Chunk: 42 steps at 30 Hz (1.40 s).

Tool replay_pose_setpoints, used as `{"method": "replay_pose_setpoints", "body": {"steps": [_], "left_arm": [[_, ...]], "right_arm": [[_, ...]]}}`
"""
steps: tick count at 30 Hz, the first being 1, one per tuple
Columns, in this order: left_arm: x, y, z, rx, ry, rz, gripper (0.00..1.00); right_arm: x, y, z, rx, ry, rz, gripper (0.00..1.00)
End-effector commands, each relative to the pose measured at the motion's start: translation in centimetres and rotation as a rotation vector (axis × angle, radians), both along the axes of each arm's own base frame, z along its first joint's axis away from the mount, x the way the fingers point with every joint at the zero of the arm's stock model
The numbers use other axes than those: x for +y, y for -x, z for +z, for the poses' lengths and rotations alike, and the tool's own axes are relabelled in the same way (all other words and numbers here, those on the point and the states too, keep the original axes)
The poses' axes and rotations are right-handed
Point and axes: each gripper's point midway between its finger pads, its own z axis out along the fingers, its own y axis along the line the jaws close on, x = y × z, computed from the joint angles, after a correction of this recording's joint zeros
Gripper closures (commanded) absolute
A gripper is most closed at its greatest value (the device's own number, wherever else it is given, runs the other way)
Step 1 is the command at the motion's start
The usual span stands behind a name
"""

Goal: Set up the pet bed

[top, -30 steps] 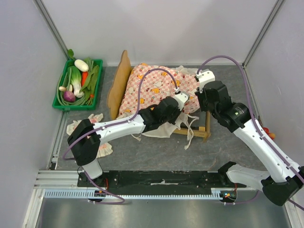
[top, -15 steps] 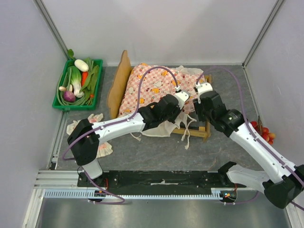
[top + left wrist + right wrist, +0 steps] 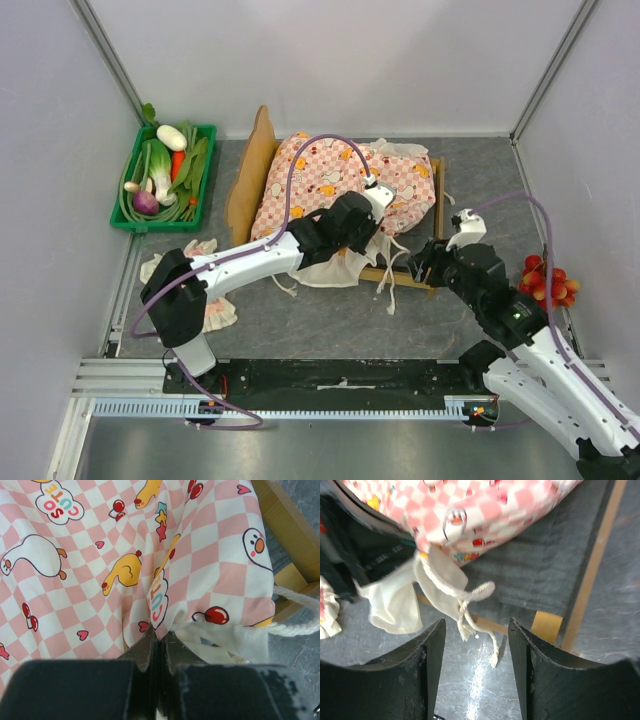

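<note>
The pet bed [image 3: 249,186] lies with its curved light-wood headboard to the left. Its grey fabric base [image 3: 540,575] shows at the foot end. The pink-checked mattress [image 3: 330,180] lies rumpled over it, white ties hanging over the near rail. My left gripper [image 3: 372,214] is shut on a fold at the mattress's [image 3: 100,555] near edge, fingertips [image 3: 150,642] pinched together on the cloth. My right gripper [image 3: 421,267] hovers open, with nothing in it, by the bed's near right corner. Between its fingers [image 3: 432,645] I see a dangling white cord [image 3: 470,597] and the wooden rail [image 3: 592,570].
A green tray [image 3: 124,222] of vegetables stands at the back left. A frilled pink pillow [image 3: 158,268] lies by the left arm's base, partly hidden. Red round fruits [image 3: 548,280] sit against the right wall. Grey walls close in three sides.
My right gripper has opened and drawn back from over the middle of the bed's right side to its near right corner. The mattress corner there now lies free. The left arm has barely moved.
</note>
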Motion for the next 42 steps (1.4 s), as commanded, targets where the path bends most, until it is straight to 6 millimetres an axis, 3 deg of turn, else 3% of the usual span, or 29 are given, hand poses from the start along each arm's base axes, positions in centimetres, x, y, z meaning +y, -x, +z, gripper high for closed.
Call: {"method": "replay_pose_setpoints", "body": {"steps": [1, 2, 7, 17, 25, 36, 42], "left_arm": [[-0.8, -0.5, 2.8, 0.003, 0.092, 0.02, 0.98], [-0.9, -0.5, 2.8, 0.009, 0.099, 0.019, 0.98], [-1.0, -0.3, 2.9, 0.029, 0.121, 0.022, 0.98], [-1.1, -0.1, 2.9, 0.049, 0.139, 0.028, 0.98], [-1.1, -0.1, 3.3, 0.049, 0.147, 0.028, 0.98], [-0.9, -0.2, 3.5, 0.051, 0.162, 0.029, 0.98], [-0.8, -0.3, 3.7, 0.055, 0.18, 0.031, 0.98]], "right_arm": [[2.6, -0.2, -1.8, 0.012, -0.163, 0.04, 0.4], [2.7, -0.5, -1.4, -0.015, -0.193, 0.032, 0.4], [3.2, -1.2, -3.7, 0.0, -0.282, -0.016, 0.4], [3.2, -3.2, -4.2, -0.035, -0.365, -0.1, 0.41], [3.1, -3.7, -5.4, -0.029, -0.365, -0.129, 0.55], [3.6, -4.8, -6.4, -0.033, -0.394, -0.134, 0.56], [3.8, -4.8, -6.2, -0.052, -0.402, -0.115, 0.69]]}}
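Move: Ahead and to the left of the open right hand, about 5 cm out, 4 cm left and 8 cm lower, hangs the cord loop at the cover corner. That corner lies some 7 cm ahead, 7 cm left and 8 cm down from the same hand; the bed frame's corner block is roughly 5 cm ahead, 3 cm right and 17 cm below. From the left hand, the cord loop lies about 3 cm back, 6 cm right and 2 cm lower. Dropping quickly some 7 cm at first while drifting left, the right hand then eases forward and left about 4 cm each way to the cord loop and sinks a last centimetre. It rolls about 20 degrees, left side up, and its fingers close from well open to about half that gap at the cord; a grip can't be made out. The left hand keeps its pinch on the gathered cover, tilting only slightly. ##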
